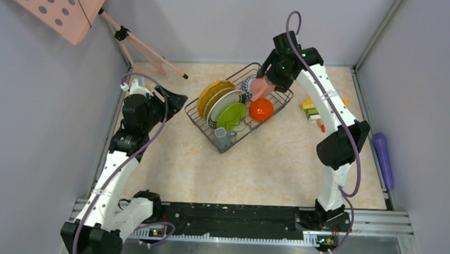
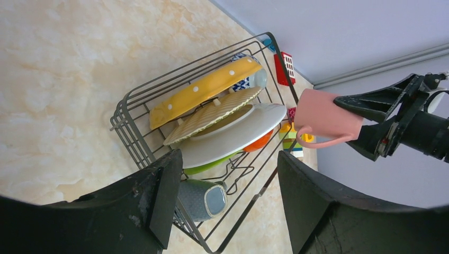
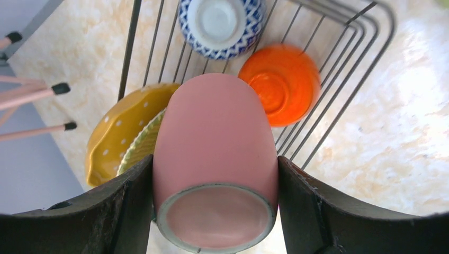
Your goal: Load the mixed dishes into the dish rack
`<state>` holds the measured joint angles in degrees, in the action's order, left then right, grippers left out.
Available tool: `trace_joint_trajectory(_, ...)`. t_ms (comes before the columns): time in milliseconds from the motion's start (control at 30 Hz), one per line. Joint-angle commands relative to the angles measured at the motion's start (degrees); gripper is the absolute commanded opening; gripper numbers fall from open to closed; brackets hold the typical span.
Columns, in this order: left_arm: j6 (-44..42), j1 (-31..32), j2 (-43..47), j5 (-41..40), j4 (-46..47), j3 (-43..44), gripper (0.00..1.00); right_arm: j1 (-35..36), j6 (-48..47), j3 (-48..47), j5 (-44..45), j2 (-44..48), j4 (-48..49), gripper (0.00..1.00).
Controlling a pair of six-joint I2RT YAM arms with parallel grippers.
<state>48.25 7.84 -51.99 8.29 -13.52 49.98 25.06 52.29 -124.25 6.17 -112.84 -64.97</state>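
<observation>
The dish rack [image 1: 281, 102] stands at the table's middle back. In it stand a yellow and a pale striped scalloped plate [image 1: 211, 94], a white green-rimmed plate [image 1: 223, 104], a lime green plate [image 1: 233, 115], an orange-red bowl [image 1: 260, 109], a patterned bowl [image 1: 247, 85] and a grey mug [image 1: 222, 138]. My right gripper [image 1: 269, 83] is shut on the pink mug [image 1: 261, 88] and holds it, mouth down, above the rack's far end; the mug fills the right wrist view [image 3: 216, 159] over the bowls [image 3: 280, 90]. My left gripper [image 1: 175, 99] is open and empty, left of the rack [image 2: 129, 132].
Coloured toy blocks [image 1: 314, 112] lie right of the rack. A purple cylinder [image 1: 383, 159] lies at the table's right edge. A pink perforated panel on a tripod [image 1: 140, 46] stands at the back left. Walls close in on three sides.
</observation>
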Motion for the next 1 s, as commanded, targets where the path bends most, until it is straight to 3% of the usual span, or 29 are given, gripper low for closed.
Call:
trace_joint_trajectory(0, -0.18, -0.37, 0.08, 0.74, 2.51, -0.38, 0.71, -1.83, -4.34, -2.48, 6.65, 1.55, 2.14, 0.00)
trace_joint_trajectory(233, -0.21, -0.37, -0.38, 1.54, 2.88, -0.43, 0.71, -1.81, -33.63, 2.49, -2.44, 0.04, 19.67, 0.00)
trace_joint_trajectory(400, -0.38, -0.37, -0.69, 2.01, 3.13, -0.56, 0.70, -1.83, -48.06, 4.65, -8.61, -0.33, 26.69, 0.00)
trace_joint_trajectory(667, -0.32, -0.36, -1.44, 3.02, 3.94, -1.02, 0.70, -1.90, -58.62, 2.77, -1.15, -3.42, 26.77, 0.00)
trace_joint_trajectory(967, -0.66, -0.37, -0.79, 2.28, 3.74, -1.30, 0.70, -1.99, -60.69, 10.84, 7.38, -2.68, 27.69, 0.00)
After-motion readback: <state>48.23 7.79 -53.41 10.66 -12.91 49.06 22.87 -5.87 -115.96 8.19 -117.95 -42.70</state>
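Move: The empty spot at the far right end of the dish rack, where the held pink mug is headed, lies about 9 cm ahead of the right hand, 5 cm to its right and some 17 cm below. The upturned blue bowl sits 11 cm ahead and 5 cm left of the hand; the orange bowl is 3 cm ahead and 1 cm left, both about 18 cm down. From the left hand the spot is roughly 20 cm ahead, 34 cm right and 21 cm below. The pink mug, still gripped in the right hand, is carried forward about 8 cm over the rack towards its free far right end, swaying a little right, back left and right again, and sinking some 5 cm, mostly late on. Meanwhile the wrist twists it roughly 55 degrees counter-clockwise, the fingers tipping slightly more forward and keeping their hold. ##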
